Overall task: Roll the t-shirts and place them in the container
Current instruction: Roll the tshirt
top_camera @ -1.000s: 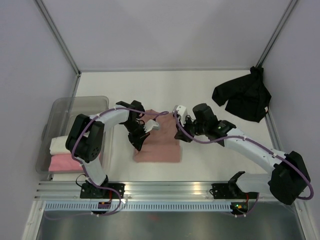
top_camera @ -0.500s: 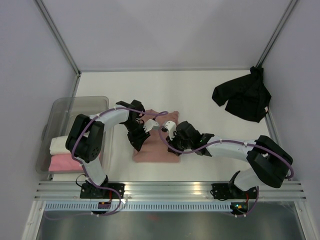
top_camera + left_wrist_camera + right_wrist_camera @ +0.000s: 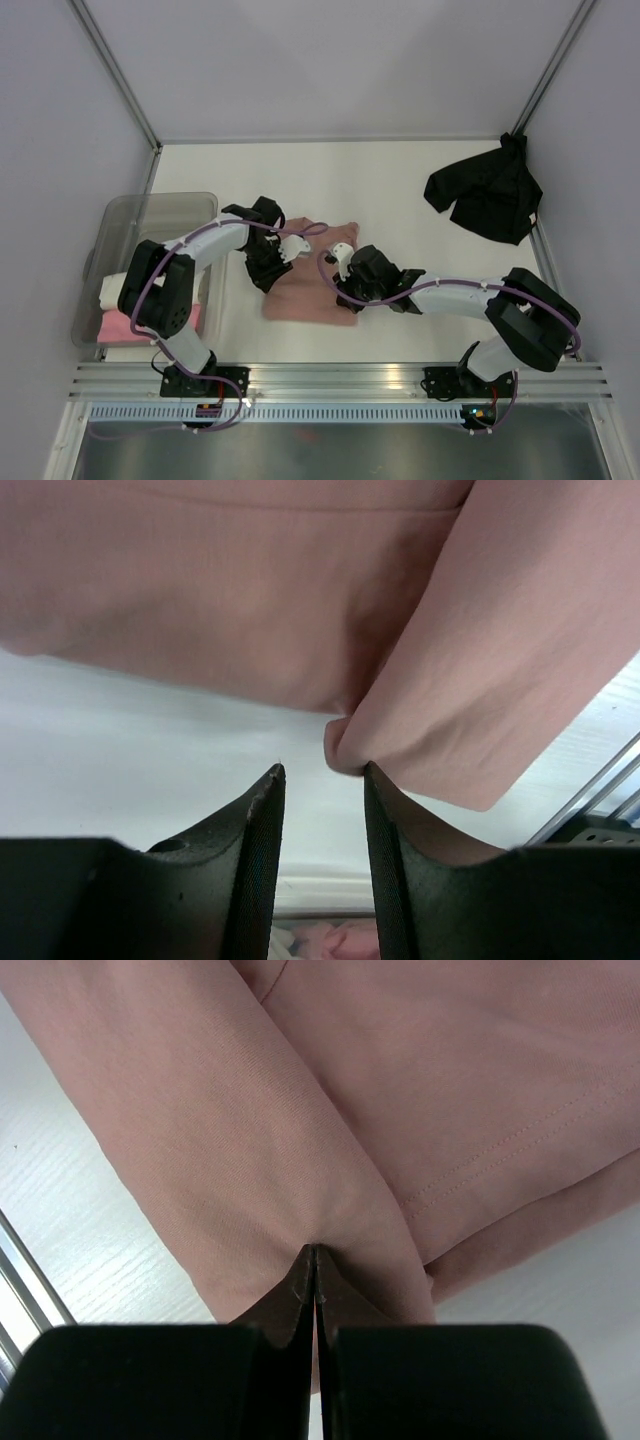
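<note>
The salmon-pink t-shirt [image 3: 308, 296] lies folded on the white table, between the two arms. My left gripper [image 3: 268, 270] is at its left edge. In the left wrist view the gripper [image 3: 320, 772] is open and empty, and a folded edge of the shirt [image 3: 470, 680] touches the tip of one finger. My right gripper [image 3: 347, 291] is at the shirt's right front part. In the right wrist view the gripper [image 3: 315, 1252] is shut, pinching a pucker of the pink cloth [image 3: 250, 1130]. The black t-shirt [image 3: 487, 195] lies crumpled at the far right.
A translucent grey bin [image 3: 140, 215] stands at the left and holds a cream roll [image 3: 116, 289] and a bright pink roll [image 3: 125, 326]. Frame posts and walls bound the table. A metal rail [image 3: 330, 380] runs along the near edge.
My right gripper moved from above the middle of the shirt's right edge down to its right front part and shut on the cloth. My left gripper shifted left to the shirt's left edge.
</note>
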`<state>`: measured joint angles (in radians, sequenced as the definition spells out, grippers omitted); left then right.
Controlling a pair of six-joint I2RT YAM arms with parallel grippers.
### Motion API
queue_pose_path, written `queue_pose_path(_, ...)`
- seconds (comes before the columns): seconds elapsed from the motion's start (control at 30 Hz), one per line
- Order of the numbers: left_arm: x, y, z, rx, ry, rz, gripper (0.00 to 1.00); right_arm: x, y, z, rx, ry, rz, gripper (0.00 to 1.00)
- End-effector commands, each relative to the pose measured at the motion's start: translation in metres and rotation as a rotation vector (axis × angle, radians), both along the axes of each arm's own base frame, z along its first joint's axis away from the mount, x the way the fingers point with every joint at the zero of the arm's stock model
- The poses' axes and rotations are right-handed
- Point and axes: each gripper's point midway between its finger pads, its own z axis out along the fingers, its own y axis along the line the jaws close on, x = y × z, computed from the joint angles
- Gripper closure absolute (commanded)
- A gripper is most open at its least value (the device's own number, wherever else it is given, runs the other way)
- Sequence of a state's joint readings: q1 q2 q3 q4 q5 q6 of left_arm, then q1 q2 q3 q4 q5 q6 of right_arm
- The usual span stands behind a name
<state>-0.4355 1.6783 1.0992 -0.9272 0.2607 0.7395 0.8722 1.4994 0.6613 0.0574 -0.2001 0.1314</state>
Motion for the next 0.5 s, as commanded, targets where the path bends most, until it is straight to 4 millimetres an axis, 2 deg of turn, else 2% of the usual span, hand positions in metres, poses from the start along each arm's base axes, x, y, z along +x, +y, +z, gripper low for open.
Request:
queue_pose_path(0.0,0.015,0.016,0.000,0.061,-0.093,-0.005,0.57,0.002,-0.009,-0.010,-0.023,0.002,-0.036,1.00)
queue_pose_path(0.07,0.029,0.022,0.001,0.074,-0.152,0.009,0.58,0.002,-0.011,-0.009,-0.020,-0.002,-0.040,1.00)
queue_pose_path(0.13,0.043,0.020,0.016,0.052,-0.204,0.025,0.59,0.001,-0.010,-0.008,-0.010,-0.003,-0.033,1.00)
queue_pose_path(0.2,0.053,0.003,0.048,-0.050,-0.280,0.016,0.59,0.002,-0.008,-0.004,0.002,-0.011,-0.032,1.00)
queue_pose_path(0.27,0.053,-0.012,0.072,-0.142,-0.337,-0.041,0.57,0.005,-0.006,0.000,0.016,-0.022,-0.036,1.00)
queue_pose_path(0.3,0.046,-0.022,0.090,-0.220,-0.371,-0.077,0.57,0.005,-0.005,0.000,0.022,-0.022,-0.035,1.00)
queue_pose_path(0.33,0.040,-0.028,0.095,-0.243,-0.385,-0.112,0.57,0.006,-0.004,0.001,0.030,-0.026,-0.036,1.00)
queue_pose_path(0.37,0.036,-0.031,0.096,-0.258,-0.408,-0.156,0.55,0.006,-0.003,0.000,0.033,-0.021,-0.038,1.00)
queue_pose_path(0.4,0.022,-0.030,0.093,-0.257,-0.418,-0.193,0.55,0.006,-0.002,0.001,0.038,-0.022,-0.038,1.00)
queue_pose_path(0.47,0.002,-0.039,0.087,-0.258,-0.457,-0.336,0.52,0.007,-0.002,0.001,0.042,-0.020,-0.043,1.00)
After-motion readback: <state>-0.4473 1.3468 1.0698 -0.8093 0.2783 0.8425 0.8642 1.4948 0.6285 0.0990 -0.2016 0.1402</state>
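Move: The t-shirt's near edge lies folded over as a flap, its middle about 10 cm right of the open left fingers and some 4 cm back from them, roughly 2 cm lower. The unfolded far part is centred 7 cm ahead and 12 cm right of the left hand, and the clear box 26 cm to its left and 3 cm ahead. From the right hand, shut on the flap near its right end, the flap's middle is about 8 cm left, level with it and 1 cm lower. The flap of the t-shirt stays held down near its right end by the right hand's shut fingertips, which barely move. At its far left corner the left fingers, staying half open, edge a couple of centimetres left, then come free, going forward and swinging back right as they climb some 9 cm; the wrist tilts about 25 degrees, fingertips swinging forward. ##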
